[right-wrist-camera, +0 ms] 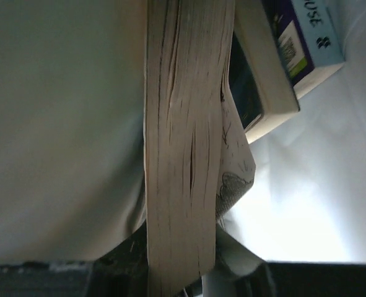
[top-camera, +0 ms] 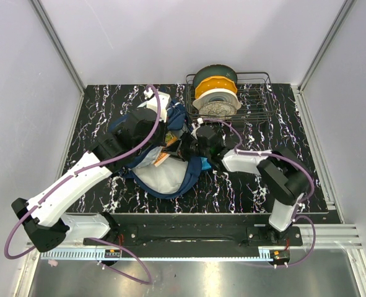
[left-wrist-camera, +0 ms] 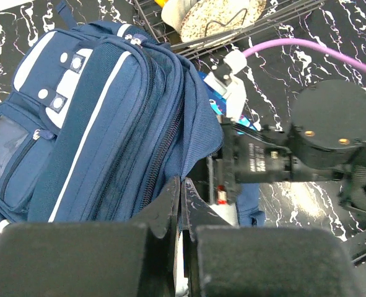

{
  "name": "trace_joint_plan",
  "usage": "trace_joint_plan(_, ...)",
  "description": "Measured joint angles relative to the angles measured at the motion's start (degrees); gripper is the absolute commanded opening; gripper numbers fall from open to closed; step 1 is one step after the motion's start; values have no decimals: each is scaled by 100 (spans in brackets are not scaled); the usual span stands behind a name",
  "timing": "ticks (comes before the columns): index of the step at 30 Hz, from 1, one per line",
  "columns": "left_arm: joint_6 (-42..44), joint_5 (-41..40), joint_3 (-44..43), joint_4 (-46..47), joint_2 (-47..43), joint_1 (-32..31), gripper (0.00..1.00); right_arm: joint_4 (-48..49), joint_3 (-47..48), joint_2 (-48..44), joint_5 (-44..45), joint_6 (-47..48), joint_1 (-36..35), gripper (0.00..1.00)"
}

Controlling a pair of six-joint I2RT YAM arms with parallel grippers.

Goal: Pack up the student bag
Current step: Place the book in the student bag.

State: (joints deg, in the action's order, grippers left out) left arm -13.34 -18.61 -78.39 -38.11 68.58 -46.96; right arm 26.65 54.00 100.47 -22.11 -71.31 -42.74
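The student bag (top-camera: pixel 194 172), navy blue with white patches, lies in the middle of the table with its pale grey lining (top-camera: pixel 161 176) exposed. In the left wrist view the student bag (left-wrist-camera: pixel 96 111) fills the left half, and my left gripper (left-wrist-camera: pixel 181 193) is shut on the fabric edge of its opening. My right gripper (top-camera: pixel 190 147) reaches into that opening. Inside, my right gripper (right-wrist-camera: pixel 179 260) is shut on a thick book (right-wrist-camera: pixel 183 154), page edges facing the camera, surrounded by the lining (right-wrist-camera: pixel 59 124). A second book (right-wrist-camera: pixel 282 55) with a purple cover lies beside it.
A wire rack (top-camera: pixel 257 105) at the back right holds plates (top-camera: pixel 215 93); it stands just behind the bag, and the rack (left-wrist-camera: pixel 170 31) also shows in the left wrist view. The right arm's wrist (left-wrist-camera: pixel 263 164) sits close beside my left gripper. Grey walls enclose the table.
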Motion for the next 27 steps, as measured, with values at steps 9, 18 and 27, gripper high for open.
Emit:
trace_joint_plan(9, -66, 59, 0, 0, 0, 11, 0, 511, 573, 1060, 704, -619, -66, 16)
trace_joint_plan(18, -129, 105, 87, 37, -61, 11, 0, 17, 1338, 1412, 949, -535, -111, 60)
trace_joint_plan(27, -157, 96, 308, 85, -289, 11, 0, -387, 951, 866, 1008, 323, -114, 85)
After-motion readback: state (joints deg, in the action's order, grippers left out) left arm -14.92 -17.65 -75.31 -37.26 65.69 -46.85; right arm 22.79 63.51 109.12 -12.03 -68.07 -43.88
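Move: I have the orange book pinched in my right hand inside the bag's open mouth. It is going to the packed books, about 9 cm ahead, 3 cm left and 6 cm below that hand. The raised bag edge is roughly 8 cm ahead, 4 cm left and 13 cm above it, and the pencil case about level, 12 cm right and 9 cm lower. From my left hand, the packed books are some 3 cm back, 5 cm right and 20 cm down. I push the orange book deeper under the raised bag panel with my right hand, about 6 cm forward and 4 cm left, sinking a little and turning some 10 degrees clockwise. There I open my fingers wide, let go of the book and start backing out, 2–3 cm right and back. My left hand stays, still pinching the panel's edge up. ##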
